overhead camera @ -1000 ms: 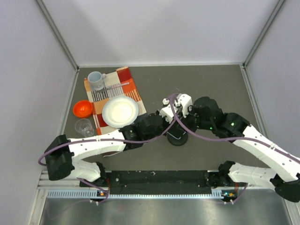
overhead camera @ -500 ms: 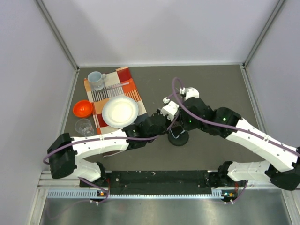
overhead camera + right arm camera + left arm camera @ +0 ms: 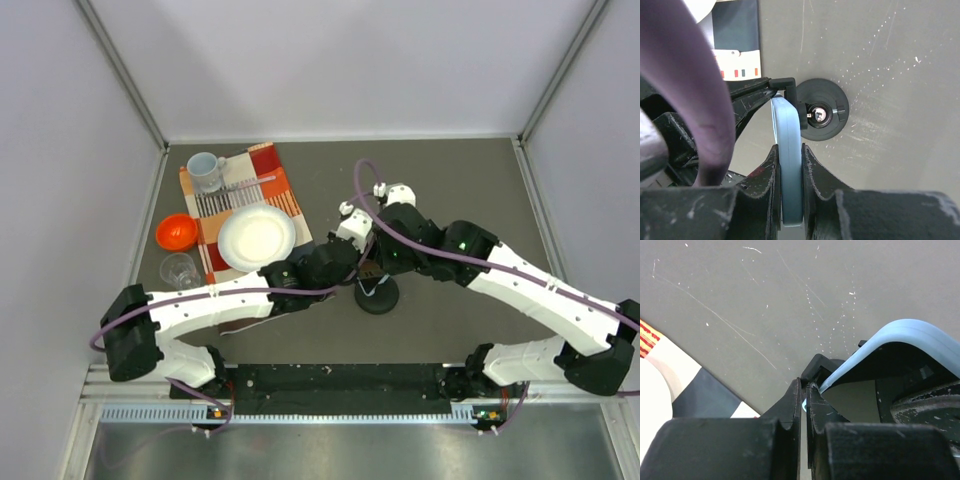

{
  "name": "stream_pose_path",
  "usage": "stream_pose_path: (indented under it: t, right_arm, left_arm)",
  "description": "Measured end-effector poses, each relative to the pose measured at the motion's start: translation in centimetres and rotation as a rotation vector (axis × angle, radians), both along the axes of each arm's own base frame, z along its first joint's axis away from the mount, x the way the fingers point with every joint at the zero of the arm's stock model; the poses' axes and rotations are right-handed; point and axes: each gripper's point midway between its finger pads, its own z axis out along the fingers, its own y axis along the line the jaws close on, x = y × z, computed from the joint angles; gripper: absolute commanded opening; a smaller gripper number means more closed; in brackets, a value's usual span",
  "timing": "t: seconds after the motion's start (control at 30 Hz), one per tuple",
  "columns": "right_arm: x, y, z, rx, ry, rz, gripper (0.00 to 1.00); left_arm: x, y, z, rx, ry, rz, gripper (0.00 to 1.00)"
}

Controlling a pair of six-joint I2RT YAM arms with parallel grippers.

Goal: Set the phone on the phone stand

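The phone [image 3: 786, 120], slim with a light blue edge, stands on edge between the fingers of my right gripper [image 3: 789, 148], which is shut on it. Its far end touches the upright arm and clip of the black phone stand [image 3: 822, 115], above the stand's round base [image 3: 378, 298]. In the left wrist view the phone's blue corner [image 3: 900, 332] curves over the clip [image 3: 817, 366]. My left gripper [image 3: 802, 386] is shut, with its tips right at that clip and the phone's lower corner. From above, both wrists crowd over the stand and hide most of the phone.
At the back left lies a striped orange cloth [image 3: 275, 165] with a mug [image 3: 205, 170] and a white plate [image 3: 257, 238]. An orange bowl [image 3: 175, 232] and a clear glass [image 3: 180, 270] sit beside it. White walls close in on both sides.
My right arm has shifted only a little, keeping its wrist and the phone over the stand. The left arm has shifted slightly back. Both grippers stayed shut.
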Motion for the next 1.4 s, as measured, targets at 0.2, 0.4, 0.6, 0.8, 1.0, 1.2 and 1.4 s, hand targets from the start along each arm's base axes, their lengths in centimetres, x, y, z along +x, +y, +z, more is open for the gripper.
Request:
stream_pose_path:
  t: [0.2, 0.4, 0.6, 0.8, 1.0, 1.2, 1.4]
  right_arm:
    - [-0.2, 0.7, -0.2, -0.001, 0.004, 0.095, 0.0]
    - [-0.8, 0.6, -0.7, -0.005, -0.004, 0.216, 0.0]
    - [-0.9, 0.3, -0.8, 0.002, -0.006, 0.271, 0.0]
    - [-1.0, 0.0, -0.8, 0.022, 0.017, 0.32, 0.06]
    - [-1.9, -1.7, -1.5, 0.002, 0.062, 0.34, 0.51]
    - [-3.5, -2.7, -1.8, 0.034, 0.099, 0.318, 0.74]
    - [-5.7, -2.8, -1.4, 0.203, 0.069, 0.302, 0.8]
  left_arm:
    - [-0.6, 0.8, -0.2, -0.017, 0.055, 0.033, 0.19]
    - [-2.2, 4.1, 0.8, -0.03, 0.074, 0.039, 0.67]
    - [-3.8, 8.2, 7.1, -0.202, 0.001, 0.048, 0.77]
    - [-4.1, 9.3, 5.9, -0.237, 0.008, -0.026, 0.88]
    - [-3.0, 8.0, 2.9, -0.303, 0.102, -0.143, 0.88]
    - [-4.7, 4.3, 3.8, -0.396, 0.12, -0.353, 0.88]
    - [-5.6, 3.0, 4.4, -0.443, 0.123, -0.448, 0.89]
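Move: The phone is already pinched by its side in the right fingers. The phone stand's holder is about 2 cm ahead, 2 cm left and 2 cm below the right hand, and 2 cm back, 3 cm right and 1 cm below the left hand, shut at its far jaw. From the right hand, the round base is roughly 4 cm ahead, 3 cm right and 20 cm down. The plate is 25 cm left of that base and 12 cm farther out. The phone is kept against the holder while the left fingers ease back about 1 cm, open off the jaw and clear it up and left by some 9 cm, then swing back and to the right, turning clockwise. The right hand keeps its pinch through a counter-clockwise turn of about 20 degrees, then opens, lets go and withdraws mainly backward, also a little right. ##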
